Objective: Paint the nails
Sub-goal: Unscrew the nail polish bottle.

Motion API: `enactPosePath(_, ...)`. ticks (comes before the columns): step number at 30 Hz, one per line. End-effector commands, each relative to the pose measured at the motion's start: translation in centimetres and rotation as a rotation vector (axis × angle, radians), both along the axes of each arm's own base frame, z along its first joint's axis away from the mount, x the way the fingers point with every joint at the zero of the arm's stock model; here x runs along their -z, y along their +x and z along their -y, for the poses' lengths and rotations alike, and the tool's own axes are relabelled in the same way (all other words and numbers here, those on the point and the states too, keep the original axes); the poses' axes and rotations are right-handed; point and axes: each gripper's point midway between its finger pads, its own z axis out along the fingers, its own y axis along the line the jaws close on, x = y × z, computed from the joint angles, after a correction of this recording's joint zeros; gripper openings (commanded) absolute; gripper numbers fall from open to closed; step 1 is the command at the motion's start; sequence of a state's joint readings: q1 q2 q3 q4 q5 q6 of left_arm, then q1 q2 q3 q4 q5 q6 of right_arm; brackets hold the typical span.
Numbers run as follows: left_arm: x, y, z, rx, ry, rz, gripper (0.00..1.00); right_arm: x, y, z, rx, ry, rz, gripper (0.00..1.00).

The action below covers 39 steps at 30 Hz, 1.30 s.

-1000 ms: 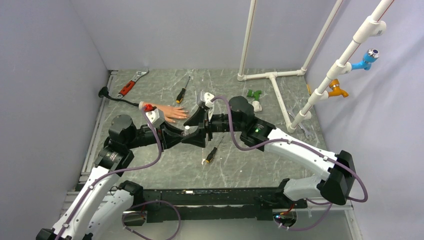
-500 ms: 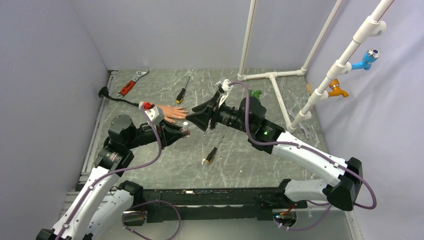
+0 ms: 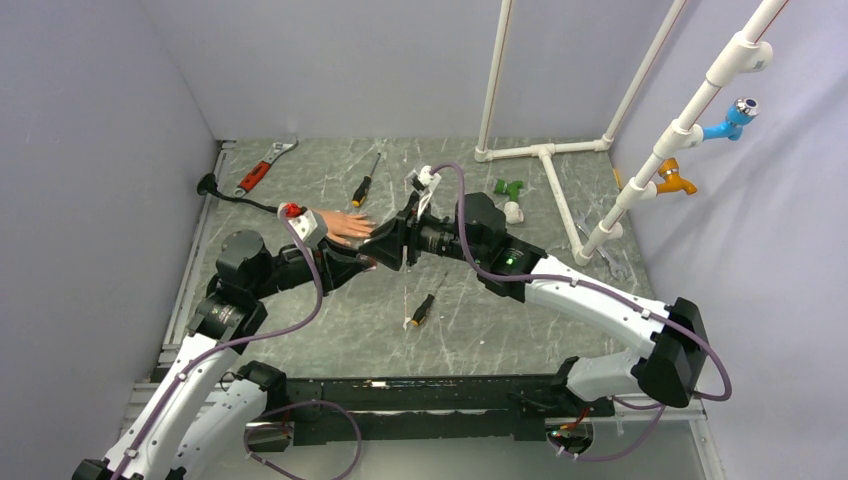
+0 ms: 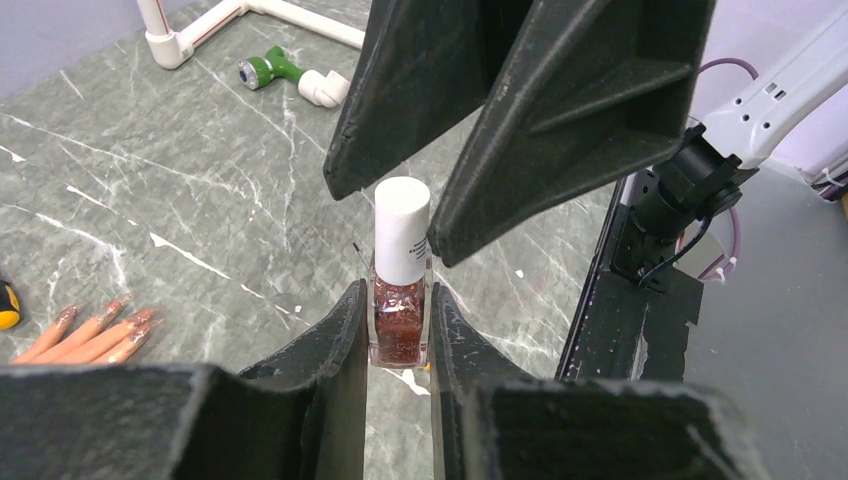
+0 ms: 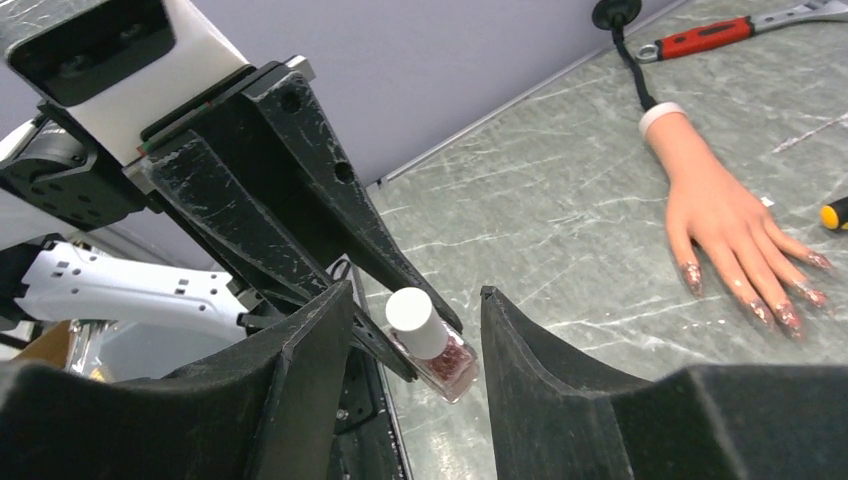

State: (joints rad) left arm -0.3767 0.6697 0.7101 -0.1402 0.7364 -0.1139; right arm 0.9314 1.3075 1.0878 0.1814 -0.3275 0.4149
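A small polish bottle [image 4: 399,318] of red glitter polish with a white cap [image 4: 402,230] stands upright between the fingers of my left gripper [image 4: 398,300], which is shut on its glass body. My right gripper [image 5: 415,295] is open, one jaw on each side of the cap [image 5: 413,318], with gaps showing on both sides. The flesh-coloured mannequin hand [image 5: 720,215] lies flat on the table beyond, white cuff away from the grippers. Its nails [image 5: 765,310] carry reddish glitter. In the top view both grippers meet just in front of the hand [image 3: 345,226].
A yellow-and-black screwdriver [image 3: 420,310] lies near the arms and another [image 3: 362,185] behind the hand. A red wrench [image 3: 262,170] and a black cable plug [image 3: 208,184] are at the back left. A white pipe frame [image 3: 545,155] and green fitting [image 3: 510,187] stand at the right.
My right gripper has swung left, back over the bottle's cap, and its jaws have narrowed. The left gripper has kept the bottle in place.
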Motion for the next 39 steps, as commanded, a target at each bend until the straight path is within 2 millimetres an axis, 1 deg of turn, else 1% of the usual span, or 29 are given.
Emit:
enactPosePath(1, -1.2, 0.2, 0.0, -0.009, -0.014, 0.038, 0.00, -3.2, -1.0, -0.8, -0.062, 0.065, 0.059, 0.52)
enactPosePath(6, -1.2, 0.2, 0.0, -0.013, -0.012, 0.039, 0.00, -2.4, -1.2, -1.7, -0.093, 0.050, 0.065, 0.49)
enactPosePath(8, -1.2, 0.3, -0.1, -0.016, -0.010, 0.039, 0.00, -1.8, -1.3, -2.1, -0.104, 0.037, 0.072, 0.48)
enactPosePath(11, -1.2, 0.3, -0.2, -0.019, -0.007, 0.042, 0.00, -1.1, -1.2, -2.4, -0.110, 0.022, 0.075, 0.43)
enactPosePath(15, -1.2, 0.2, -0.2, -0.022, -0.008, 0.045, 0.00, -1.0, -1.3, -2.3, -0.111, 0.028, 0.092, 0.25)
enactPosePath(18, -1.3, 0.1, -0.2, -0.018, -0.009, 0.046, 0.00, -0.9, -1.5, -2.2, -0.115, 0.027, 0.110, 0.14)
enactPosePath(22, -1.4, -0.1, -0.1, -0.004, -0.012, 0.051, 0.00, -0.6, -1.8, -2.0, -0.136, 0.013, 0.147, 0.06)
enactPosePath(25, -1.7, -1.1, 0.3, 0.054, -0.020, 0.061, 0.00, -0.3, -2.8, -1.8, -0.192, 0.007, 0.185, 0.04)
enactPosePath(29, -2.2, -3.6, 1.2, 0.213, -0.040, 0.080, 0.00, -0.6, -5.1, -1.2, -0.308, 0.028, 0.232, 0.02)
enactPosePath(32, -2.3, -4.6, 1.4, 0.276, -0.039, 0.085, 0.00, -0.8, -7.2, -0.8, -0.415, 0.052, 0.261, 0.02)
enactPosePath(36, -2.6, -5.9, 1.7, 0.357, -0.051, 0.096, 0.00, -0.6, -8.8, -0.4, -0.510, 0.062, 0.273, 0.02)
enactPosePath(39, -2.6, -6.4, 1.7, 0.390, -0.055, 0.104, 0.00, -0.6, -9.7, -0.3, -0.569, 0.072, 0.276, 0.02)
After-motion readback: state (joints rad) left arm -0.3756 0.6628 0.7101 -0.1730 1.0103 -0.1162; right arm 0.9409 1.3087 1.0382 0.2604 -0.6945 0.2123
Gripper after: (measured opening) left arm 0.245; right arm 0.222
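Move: Beside the right fingers, which are half open, the nail polish cap sits about 2 cm to the left, 1 cm back and 1 cm below that hand's point. The left hand already grips the bottle, with the cap about 2 cm straight above its own point. Well below, from the right hand, a screwdriver lies some 3 cm ahead and 12 cm to the right, the rubber hand about 22 cm ahead and 12 cm to the left. Easing about 2 cm left and 1.5 cm down, the right hand closes its fingers on the white cap while the left holds the bottle nearly still. Then both hands swing back towards the bases together, some 5 cm, the left turning clockwise and the right counter-clockwise by nearly 20 degrees each, twisting cap against bottle; the right also rolls roughly 10 degrees about its fingers. ##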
